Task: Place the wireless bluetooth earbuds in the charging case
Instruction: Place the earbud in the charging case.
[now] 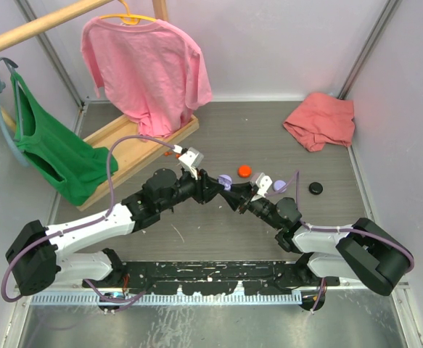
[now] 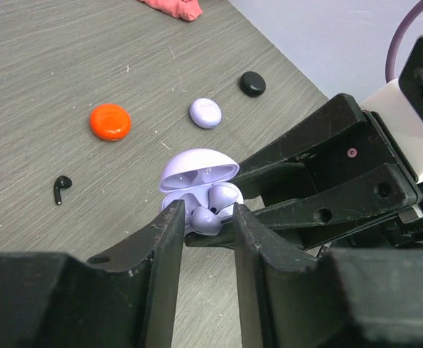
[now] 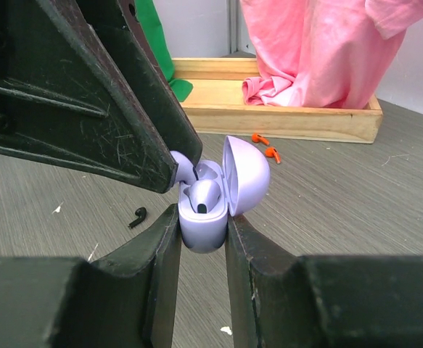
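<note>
My right gripper [image 3: 202, 215] is shut on the base of an open lilac charging case [image 3: 204, 228], held above the table with its lid [image 3: 249, 172] tipped back. One lilac earbud [image 3: 204, 196] sits in a well of the case. A second lilac earbud [image 2: 202, 217] rests at the case's rim between the fingertips of my left gripper [image 2: 206, 212], which stands narrowly open with a thin gap on each side of the bud. In the top view the two grippers meet at the case [image 1: 226, 181]. A black earbud [image 2: 61, 188] lies on the table, and two orange-red earbuds [image 3: 260, 138] lie near the wooden tray.
Closed round cases lie on the table beyond: orange [image 2: 110, 122], lilac [image 2: 205, 112], black [image 2: 252, 83]. A wooden tray [image 1: 135, 141] holds a rack with a pink shirt [image 1: 146, 65] and a green garment [image 1: 51, 152]. A pink cloth [image 1: 320, 119] lies back right.
</note>
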Controlling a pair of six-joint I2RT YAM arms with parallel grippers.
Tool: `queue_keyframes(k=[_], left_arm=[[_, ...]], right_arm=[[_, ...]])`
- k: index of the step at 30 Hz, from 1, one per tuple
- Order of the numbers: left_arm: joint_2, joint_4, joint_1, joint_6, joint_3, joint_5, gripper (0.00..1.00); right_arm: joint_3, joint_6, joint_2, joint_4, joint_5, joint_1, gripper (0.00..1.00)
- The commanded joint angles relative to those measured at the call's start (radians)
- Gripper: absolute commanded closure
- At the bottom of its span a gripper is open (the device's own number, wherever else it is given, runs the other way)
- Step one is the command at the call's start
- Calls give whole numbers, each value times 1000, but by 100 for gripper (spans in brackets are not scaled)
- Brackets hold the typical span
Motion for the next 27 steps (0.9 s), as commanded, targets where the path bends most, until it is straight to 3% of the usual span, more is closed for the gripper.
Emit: queue_keyframes(k=[1, 7, 15, 27], left_arm=[[-11, -3, -4, 7, 24, -13, 64], [-45, -31, -4, -1, 38, -34, 50], [-102, -105, -4, -14, 49, -79, 38], [-48, -117, -4, -30, 86, -85, 36]], right_arm=[[10, 7, -12, 87, 14, 1, 99], [9, 6, -12, 86, 15, 1, 99], [9, 4, -14, 86, 16, 0, 99], [8, 2, -16, 83, 16, 1, 99]])
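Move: The purple earbud lies right between the left fingertips, about 1 cm ahead and 1 cm to the right; the open charging case is roughly 2 cm ahead, 2 cm right and 2 cm below. On the table some 15 cm lower, the orange disc lies about 13 cm ahead and 10 cm right. From the right hand, which holds the case, that earbud is about 1 cm back, 1 cm left and 2 cm up. The left fingertips, already loosening beside the purple earbud, come free of it as they spread to about twice their starting gap. Once they are well apart, the left hand backs off some 2 cm to its left, away from the case, turning slightly counter-clockwise. The right hand stays in place and keeps its pinch on the open case. ##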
